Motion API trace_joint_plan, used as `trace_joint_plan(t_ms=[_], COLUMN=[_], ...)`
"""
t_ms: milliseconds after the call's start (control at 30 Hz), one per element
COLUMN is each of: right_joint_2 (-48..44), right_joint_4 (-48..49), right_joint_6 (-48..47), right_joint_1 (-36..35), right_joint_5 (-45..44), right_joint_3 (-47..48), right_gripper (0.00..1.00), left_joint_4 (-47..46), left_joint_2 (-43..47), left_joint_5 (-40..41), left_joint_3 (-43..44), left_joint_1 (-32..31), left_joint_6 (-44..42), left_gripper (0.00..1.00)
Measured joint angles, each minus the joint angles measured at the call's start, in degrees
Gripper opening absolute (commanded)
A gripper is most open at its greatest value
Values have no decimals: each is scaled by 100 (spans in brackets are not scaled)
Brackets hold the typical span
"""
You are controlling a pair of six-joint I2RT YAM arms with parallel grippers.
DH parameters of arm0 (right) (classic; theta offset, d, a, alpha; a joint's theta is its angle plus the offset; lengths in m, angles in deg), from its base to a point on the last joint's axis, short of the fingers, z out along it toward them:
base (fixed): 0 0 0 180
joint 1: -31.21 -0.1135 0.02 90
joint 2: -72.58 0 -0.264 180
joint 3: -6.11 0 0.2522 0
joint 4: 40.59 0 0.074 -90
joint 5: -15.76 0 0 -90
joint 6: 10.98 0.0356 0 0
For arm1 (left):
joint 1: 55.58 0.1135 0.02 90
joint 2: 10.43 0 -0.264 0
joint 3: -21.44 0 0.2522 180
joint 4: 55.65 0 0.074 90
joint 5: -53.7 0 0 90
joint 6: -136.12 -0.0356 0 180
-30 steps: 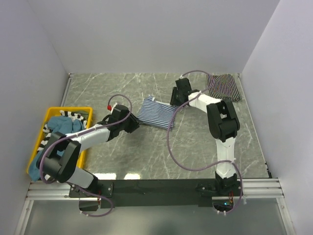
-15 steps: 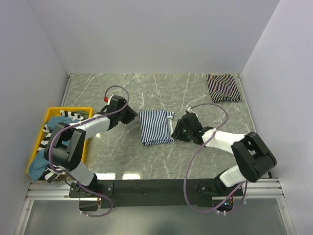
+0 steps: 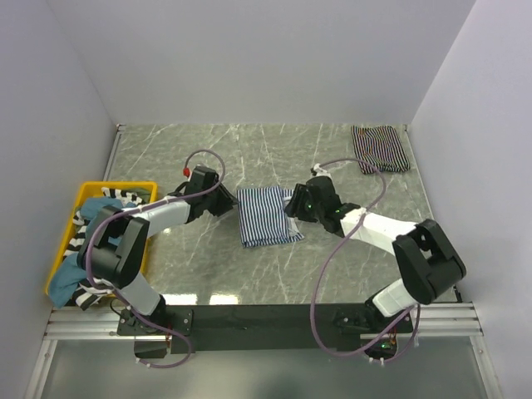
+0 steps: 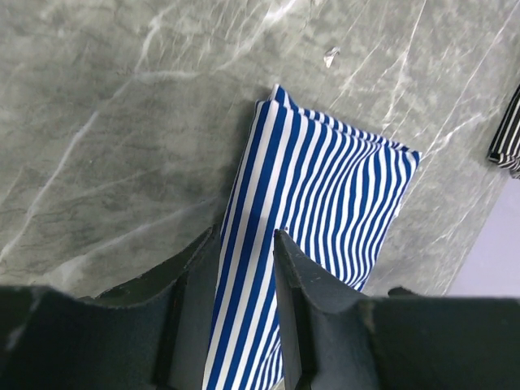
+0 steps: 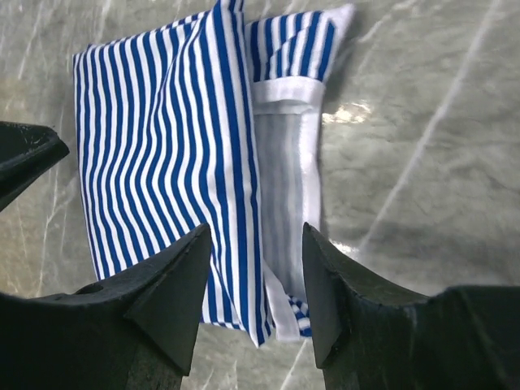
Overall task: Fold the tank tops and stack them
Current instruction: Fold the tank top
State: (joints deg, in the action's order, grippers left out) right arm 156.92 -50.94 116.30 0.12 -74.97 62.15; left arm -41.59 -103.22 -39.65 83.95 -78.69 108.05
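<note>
A blue-and-white striped tank top lies folded into a narrow rectangle mid-table. My left gripper is at its left edge. In the left wrist view its jaws stand apart over the stripes, gripping nothing. My right gripper is at the fold's right edge. Its jaws are open above the cloth, where white trim and an inner layer show. A black-and-white striped tank top lies folded at the back right.
A yellow bin at the left table edge holds a teal cloth and more striped fabric. White walls close in the table on three sides. The black-and-white fold's edge shows at the far right of the left wrist view.
The right arm swung from the cloth's far edge round to its right side, and its jaws widened. The blue-and-white top went from a slanted spread to a narrower fold. The left gripper shifted slightly.
</note>
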Motion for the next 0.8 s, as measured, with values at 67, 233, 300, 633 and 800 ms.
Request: trace_joint_plan(t_ms=[67,233,300,633,800], right_joint_2=[223,1021,1235,1587,1462], right_joint_4=[55,142,151,140,28], right_joint_6=[-76,-212,-247,-260,-225], right_joint_1=[2,11,11,11,11], right_joint_5=[120,448,527,758,761], right_joint_3=[122,651,763,1005,1016], right_gripper=[55,54,53,6,0], left_joint_4=[-4,-2,-7,-7,-7], left_joint_2=[-39,-92,-92,-157,-166], left_joint_5=[-7,-26,-26,-28,-28], left_joint_3=[0,-2,-2,-2,-2], left_joint_1=[-33,-59,-59,-59,-59], left_joint_6=[-13,-37,-42,-83,-83], left_gripper=[38,38,38,38,38])
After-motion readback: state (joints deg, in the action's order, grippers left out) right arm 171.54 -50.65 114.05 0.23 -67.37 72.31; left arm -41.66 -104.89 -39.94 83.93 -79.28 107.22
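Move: The right hand hovers just off the right side of the part-folded blue-striped tank top: the folded edge it goes for is about 2 cm ahead, 4 cm left and 4 cm below. The tank top's middle is some 8 cm left, 1 cm ahead and 5 cm below; the black-striped stack is roughly 26 cm right and 21 cm ahead, also about 5 cm below. From the left hand, that edge lies some 13 cm right, 1 cm back and 3 cm below. The right hand goes left and down, each by nearly 4 cm, and about 2.5 cm forward, its half-open fingers coming down over the tank top's raised right-hand fold while the wrist turns slightly counter-clockwise and tips a little further down. Settled there, it shuts its fingers almost fully, pinches the upper striped cloth at the fold, and begins to rise by less than a centimetre. ##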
